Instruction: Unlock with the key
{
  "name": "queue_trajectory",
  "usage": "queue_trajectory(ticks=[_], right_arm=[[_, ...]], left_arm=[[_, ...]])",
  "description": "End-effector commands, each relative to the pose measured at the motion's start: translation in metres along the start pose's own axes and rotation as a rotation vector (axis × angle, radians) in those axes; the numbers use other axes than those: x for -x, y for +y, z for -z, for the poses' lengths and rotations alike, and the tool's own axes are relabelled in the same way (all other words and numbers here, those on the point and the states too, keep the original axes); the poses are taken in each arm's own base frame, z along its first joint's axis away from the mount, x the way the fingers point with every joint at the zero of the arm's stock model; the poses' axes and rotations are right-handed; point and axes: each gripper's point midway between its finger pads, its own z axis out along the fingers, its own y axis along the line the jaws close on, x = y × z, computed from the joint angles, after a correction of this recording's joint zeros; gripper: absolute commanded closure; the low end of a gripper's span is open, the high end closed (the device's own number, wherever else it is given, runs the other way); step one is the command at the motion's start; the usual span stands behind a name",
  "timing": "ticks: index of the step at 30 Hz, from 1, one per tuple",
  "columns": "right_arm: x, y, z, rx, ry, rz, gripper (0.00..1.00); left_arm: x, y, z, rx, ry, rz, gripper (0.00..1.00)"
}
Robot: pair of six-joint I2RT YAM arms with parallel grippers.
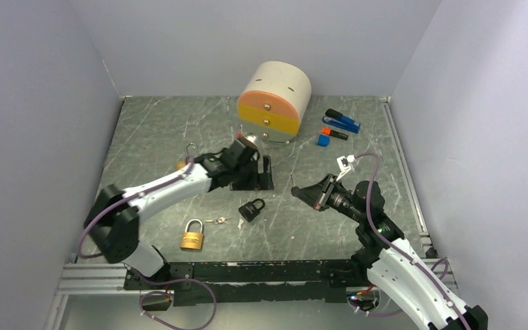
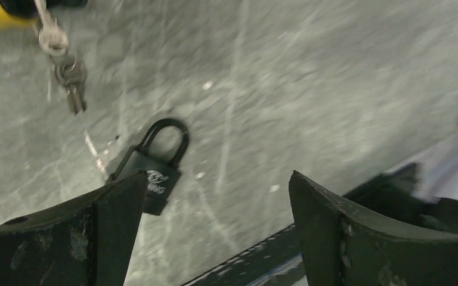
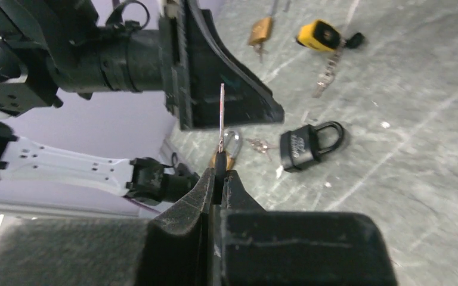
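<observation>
A black padlock (image 1: 251, 209) lies flat on the table between the two arms, its shackle shut; it also shows in the left wrist view (image 2: 155, 173) and the right wrist view (image 3: 303, 145). My right gripper (image 1: 297, 190) (image 3: 217, 176) is shut on a key (image 3: 221, 116). The key's thin blade sticks straight out from the fingertips, off the table to the right of the padlock. My left gripper (image 1: 253, 175) (image 2: 214, 196) hangs open just behind the padlock, nothing between its fingers.
A brass padlock (image 1: 192, 236) lies at the front left, with a loose key bunch (image 1: 218, 221) (image 2: 68, 71) beside it. Another small padlock (image 1: 191, 150) sits behind the left arm. A round drawer unit (image 1: 273, 102) and blue and orange items (image 1: 337, 127) stand at the back.
</observation>
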Motion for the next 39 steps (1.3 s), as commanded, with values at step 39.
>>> queue_trajectory(ticks=[39], right_arm=[[-0.023, -0.064, 0.028, -0.32, 0.027, -0.004, 1.0]], left_arm=[[-0.109, 0.071, -0.055, 0.682, 0.286, 0.136, 0.11]])
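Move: The black padlock lies about 15 cm below the open left hand, some 5 cm back and 2 cm to its left. The yellow lock with its keys is roughly 7 cm ahead and 6 cm left of that hand; the loose key pair is 8 cm back and 11 cm left; both are at table height. From the right hand, which already grips the black-headed key, the black padlock lies about 10 cm left, a touch forward and some 20 cm below. Down and slightly back, fast at first and then easing, the left hand drops about 14 cm towards the black padlock while its wrist swings some 40 degrees to point the fingers almost straight down. The wide-open fingers end one on each side of the lock body, not closed on it. The right hand keeps its pinch on the key, sinks about 7 cm and shifts 4 cm to the right. ##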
